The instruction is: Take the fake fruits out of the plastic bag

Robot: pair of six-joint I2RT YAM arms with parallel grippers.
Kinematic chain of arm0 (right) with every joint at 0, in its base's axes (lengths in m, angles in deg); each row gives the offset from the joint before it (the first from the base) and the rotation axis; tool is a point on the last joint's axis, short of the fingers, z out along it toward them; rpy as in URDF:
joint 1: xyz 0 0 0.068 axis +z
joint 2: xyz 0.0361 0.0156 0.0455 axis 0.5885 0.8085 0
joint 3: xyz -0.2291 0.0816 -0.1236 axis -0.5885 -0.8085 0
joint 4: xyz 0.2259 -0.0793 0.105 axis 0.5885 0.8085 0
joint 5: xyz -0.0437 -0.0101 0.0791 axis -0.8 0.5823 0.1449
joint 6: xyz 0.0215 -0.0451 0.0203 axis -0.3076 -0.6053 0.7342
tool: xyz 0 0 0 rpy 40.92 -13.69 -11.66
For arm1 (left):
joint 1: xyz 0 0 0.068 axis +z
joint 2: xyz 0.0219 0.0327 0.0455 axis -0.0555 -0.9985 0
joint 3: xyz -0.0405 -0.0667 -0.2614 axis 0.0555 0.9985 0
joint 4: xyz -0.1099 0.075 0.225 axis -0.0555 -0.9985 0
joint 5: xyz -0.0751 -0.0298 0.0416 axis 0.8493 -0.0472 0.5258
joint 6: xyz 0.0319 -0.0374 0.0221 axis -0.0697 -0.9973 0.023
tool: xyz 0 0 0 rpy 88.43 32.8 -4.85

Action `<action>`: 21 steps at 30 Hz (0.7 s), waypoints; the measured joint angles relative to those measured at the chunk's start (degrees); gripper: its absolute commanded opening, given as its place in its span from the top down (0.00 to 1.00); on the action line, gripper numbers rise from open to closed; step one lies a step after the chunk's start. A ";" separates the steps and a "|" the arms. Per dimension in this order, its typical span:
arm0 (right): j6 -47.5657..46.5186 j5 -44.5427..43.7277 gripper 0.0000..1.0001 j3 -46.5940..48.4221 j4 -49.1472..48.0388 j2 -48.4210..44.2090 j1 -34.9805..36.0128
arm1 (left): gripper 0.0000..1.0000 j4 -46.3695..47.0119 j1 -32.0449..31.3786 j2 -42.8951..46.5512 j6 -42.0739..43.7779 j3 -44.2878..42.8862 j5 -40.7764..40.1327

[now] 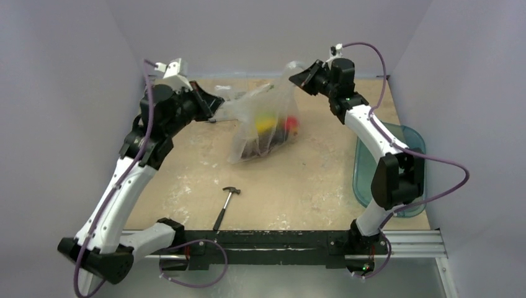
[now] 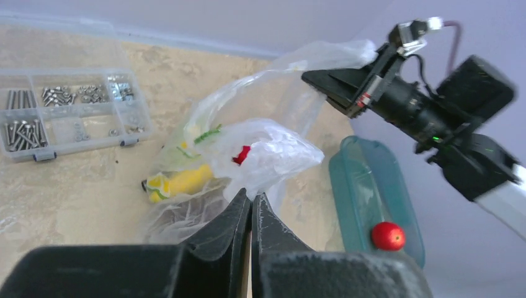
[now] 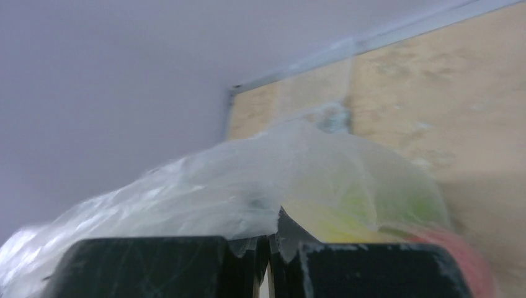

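The plastic bag (image 1: 263,121) hangs stretched between both grippers above the far middle of the table. Through its film I see the fake fruits: a yellow one (image 1: 265,122), a red one (image 1: 290,124) and dark ones low down (image 1: 253,148). My left gripper (image 1: 217,105) is shut on the bag's left edge; its tips (image 2: 252,195) pinch crinkled film (image 2: 273,152), with a banana (image 2: 180,181) and a red piece (image 2: 242,154) behind. My right gripper (image 1: 296,76) is shut on the bag's top right corner; its tips (image 3: 273,233) bite the film (image 3: 205,198).
A teal tray (image 1: 366,167) lies at the right edge; in the left wrist view one red fruit (image 2: 388,236) rests in it. A small hammer (image 1: 226,207) lies near the front. A clear box of screws (image 2: 68,112) sits at the far left.
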State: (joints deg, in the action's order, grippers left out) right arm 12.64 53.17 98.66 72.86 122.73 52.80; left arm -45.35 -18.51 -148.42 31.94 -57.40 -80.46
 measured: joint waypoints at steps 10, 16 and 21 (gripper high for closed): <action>25.73 30.10 1.00 1.95 -30.64 12.24 -6.62 | 1.00 15.47 0.66 15.19 -17.84 17.88 -6.84; 19.76 30.99 0.82 -6.21 -26.29 10.71 -8.55 | 1.00 24.98 1.05 15.67 -24.59 29.70 1.29; 5.33 25.40 0.58 -8.72 -12.22 4.22 -8.50 | 1.00 27.34 0.11 18.69 -25.75 37.16 7.15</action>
State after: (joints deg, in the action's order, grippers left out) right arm 17.97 78.56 89.94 60.64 126.95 44.30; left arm -18.01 -18.40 -129.74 6.19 -20.24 -73.31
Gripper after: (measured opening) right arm 0.284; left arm 0.007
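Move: Both hands already hold the bag's rim up, with the fruits hanging inside. The yellow fruit lies about 9 cm to the left hand's right, 2 cm ahead and some 27 below; the red fruit is roughly 6 cm farther right of it and level with it. The screw box is about 10 cm straight ahead of the left hand, 35 below. From the right hand, the yellow fruit is some 13 cm back, 6 left and 19 below. Both grippers keep the bag's rim pinched and shake it: each jerks up some 4 cm, then sweeps down about 10. The left also draws back around 5 cm and rolls its left side down some 25 degrees. The right rolls its left side up and swings counter-clockwise, then partly unwinds; near the end its fingers part about a quarter, the film still on them. ##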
